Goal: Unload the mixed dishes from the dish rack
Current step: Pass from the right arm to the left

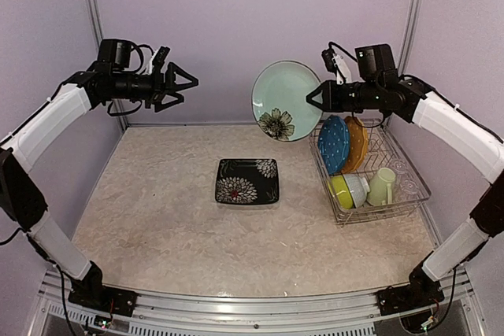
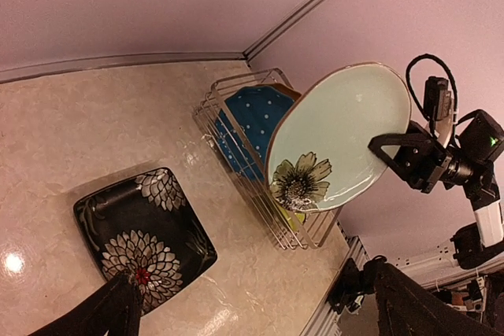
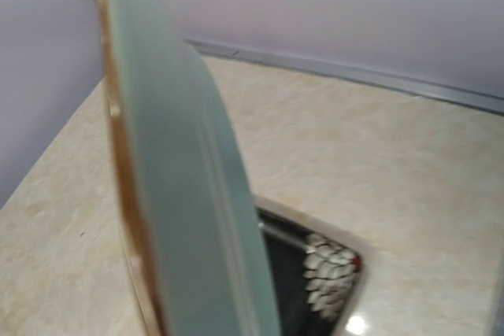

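My right gripper [image 1: 313, 98] is shut on the rim of the pale green flowered plate [image 1: 282, 100], holding it upright in the air left of the dish rack [image 1: 383, 215]. The right wrist view shows that plate [image 3: 181, 194] edge-on and hides the fingers. In the rack stand a blue dotted plate [image 1: 335, 143] and an orange plate [image 1: 357, 141], with a lime bowl [image 1: 340, 190], a white bowl [image 1: 358, 188] and a pale green mug [image 1: 382, 186] in front. The black square plate [image 1: 247, 181] lies on the table. My left gripper [image 1: 189, 84] hangs open and empty, high at the left.
Faint clear glasses [image 1: 409, 187] sit at the rack's right side. Purple walls close the back and both sides. In the left wrist view the held plate [image 2: 339, 135] hangs above the rack [image 2: 268, 214], and the black plate [image 2: 146, 230] lies below my left gripper [image 2: 260, 320].
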Available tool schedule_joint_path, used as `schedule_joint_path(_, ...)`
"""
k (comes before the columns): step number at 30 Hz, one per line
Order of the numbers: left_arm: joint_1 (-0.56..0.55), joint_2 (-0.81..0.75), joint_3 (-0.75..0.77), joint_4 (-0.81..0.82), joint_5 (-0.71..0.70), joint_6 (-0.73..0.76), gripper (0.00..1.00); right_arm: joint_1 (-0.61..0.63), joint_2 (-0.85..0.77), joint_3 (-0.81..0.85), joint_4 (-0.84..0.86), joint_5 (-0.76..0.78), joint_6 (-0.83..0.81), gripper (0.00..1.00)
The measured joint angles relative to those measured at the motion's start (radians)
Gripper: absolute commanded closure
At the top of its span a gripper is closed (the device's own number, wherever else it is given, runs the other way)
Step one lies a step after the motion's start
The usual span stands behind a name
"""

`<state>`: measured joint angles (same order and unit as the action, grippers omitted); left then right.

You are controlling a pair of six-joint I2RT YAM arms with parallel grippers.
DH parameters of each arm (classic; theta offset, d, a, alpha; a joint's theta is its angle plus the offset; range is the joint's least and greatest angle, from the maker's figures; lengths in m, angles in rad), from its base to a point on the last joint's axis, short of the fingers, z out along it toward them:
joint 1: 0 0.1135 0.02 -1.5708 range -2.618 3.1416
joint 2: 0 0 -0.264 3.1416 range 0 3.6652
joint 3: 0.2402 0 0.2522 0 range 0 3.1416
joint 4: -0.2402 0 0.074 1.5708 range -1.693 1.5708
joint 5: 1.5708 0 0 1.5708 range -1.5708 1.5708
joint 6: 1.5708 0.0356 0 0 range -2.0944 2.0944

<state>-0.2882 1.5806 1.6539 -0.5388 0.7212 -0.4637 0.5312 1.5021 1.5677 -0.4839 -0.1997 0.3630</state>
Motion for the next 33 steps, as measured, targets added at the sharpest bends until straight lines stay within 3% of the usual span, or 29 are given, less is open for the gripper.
schedule_joint_path(13,-0.036,-0.043,-0.064,-0.028,0.101,0.052,0.02,0.071,0.122,0.019,0.033,-0.106,-0.005,1.00)
schedule_joint_path(33,-0.132,0.047,-0.039,-0.071,0.201,0.177,0.29,0.071,0.122,-0.002,0.045,-0.300,-0.030,1.00)
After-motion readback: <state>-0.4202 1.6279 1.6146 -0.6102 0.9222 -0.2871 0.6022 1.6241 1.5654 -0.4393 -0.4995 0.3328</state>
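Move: The pale green plate, already pinched by the right hand, has its middle some 28 cm to the right of the open left hand, about 1 cm nearer the base and 4 cm lower. From the right hand, the left gripper is about 36 cm left, 2 cm farther out and 1 cm higher; the black plate on the table is some 20 cm left, 2 cm out and 37 cm below; the racked blue plate is 10 cm right, 9 cm out and 26 cm below. The right carries the pale-green plate 7 cm left, sinking; the left nears it back-and-right, starting to close. ##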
